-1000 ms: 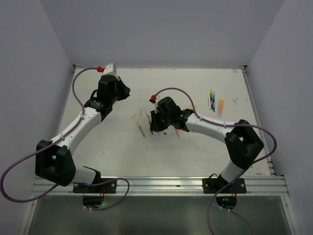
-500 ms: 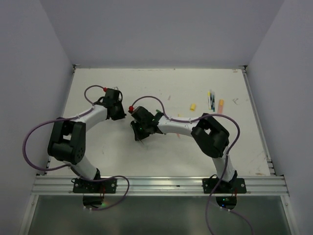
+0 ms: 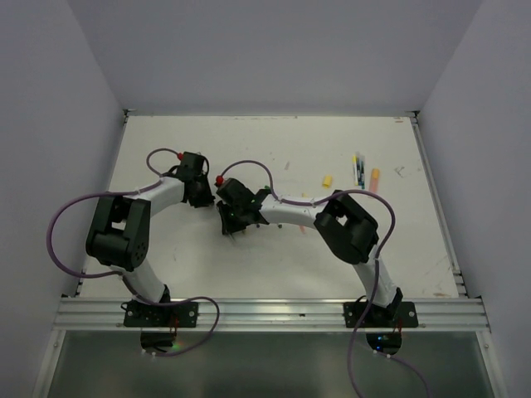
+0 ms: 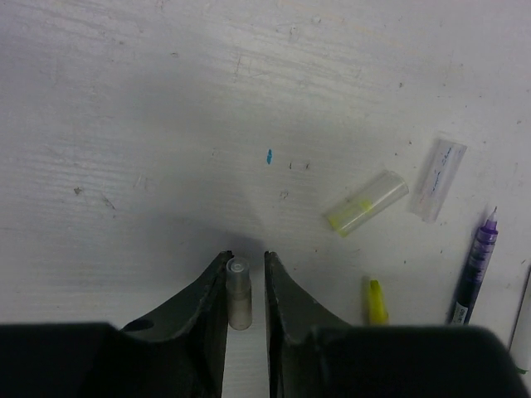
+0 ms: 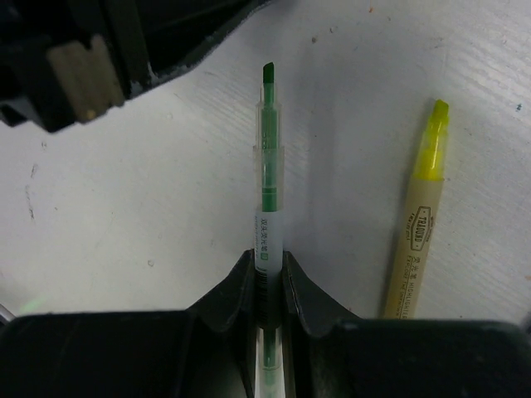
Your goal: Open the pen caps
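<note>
A short pale clear pen cap (image 4: 238, 290) lies on the table between my left gripper's (image 4: 246, 255) jaws. It rests against the left finger, with a gap to the right one, so the gripper is open. My right gripper (image 5: 268, 265) is shut on a green pen (image 5: 269, 166), whose bare chisel tip points away from me. In the top view the two grippers, left (image 3: 202, 199) and right (image 3: 228, 225), sit close together left of the table's middle.
Near the left gripper lie a clear cap with yellow inside (image 4: 365, 204), another clear cap (image 4: 440, 178), a yellow tip (image 4: 377, 303) and a purple pen (image 4: 474, 265). An uncapped yellow highlighter (image 5: 419, 220) lies right of the green pen. A yellow cap (image 3: 327, 180) and pens (image 3: 358, 170) sit far right.
The left arm has drawn back from the far left of the table and folded in. The right gripper has moved left to meet it. Over the last half second both shifted only slightly.
</note>
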`<state>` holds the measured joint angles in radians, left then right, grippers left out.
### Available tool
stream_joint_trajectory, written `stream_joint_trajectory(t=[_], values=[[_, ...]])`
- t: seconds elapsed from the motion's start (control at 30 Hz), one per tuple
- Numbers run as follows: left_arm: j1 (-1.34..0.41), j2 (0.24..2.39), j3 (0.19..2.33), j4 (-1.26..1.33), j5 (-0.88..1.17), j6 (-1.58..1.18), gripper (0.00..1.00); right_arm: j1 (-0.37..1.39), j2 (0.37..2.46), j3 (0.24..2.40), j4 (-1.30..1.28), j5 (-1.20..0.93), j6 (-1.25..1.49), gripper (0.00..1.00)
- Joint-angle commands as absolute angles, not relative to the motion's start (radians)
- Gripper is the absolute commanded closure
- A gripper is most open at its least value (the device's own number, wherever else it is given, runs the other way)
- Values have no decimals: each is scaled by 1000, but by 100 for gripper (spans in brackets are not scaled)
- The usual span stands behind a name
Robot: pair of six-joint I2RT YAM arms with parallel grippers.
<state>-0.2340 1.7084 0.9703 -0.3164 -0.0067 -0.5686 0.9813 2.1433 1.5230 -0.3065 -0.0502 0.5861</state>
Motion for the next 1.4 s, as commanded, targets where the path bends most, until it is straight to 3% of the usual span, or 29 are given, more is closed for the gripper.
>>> stream_joint_trajectory(t=[0.0,0.17,0.3,0.83,1.03,1.37], values=[[-225,1713,965,-318,6,-592,74,982,2187,1543,-314,-25,614,91],[-225,1709,960,-328,5,-597,67,980,2198,1542,-319,-15,630,88],[-227,1706,962,-330,5,-600,54,980,2201,1543,-330,-5,638,83],[-210,1589,956,-327,-81,-635,50,979,2204,1552,-353,40,653,74],[-204,1494,954,-327,-69,-634,27,979,2140,1560,-341,25,623,71],[-204,1348,1031,-362,-94,-580,7,924,1904,1598,-455,170,505,39]])
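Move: The left hand has the green pen's clear cap loose between its part-open fingertips, just above the table; the yellow cap lies about 3 cm ahead and 4 cm right, another clear cap 5 cm ahead and 7 cm right. The right hand still pinches the green pen near its middle, roughly 1 cm above its resting place straight below; the yellow pen lies about 3 cm ahead of this hand and 5 cm right. Both hands open and rise clear, left about 11 cm off the clear cap, right about 5 off the green pen. ##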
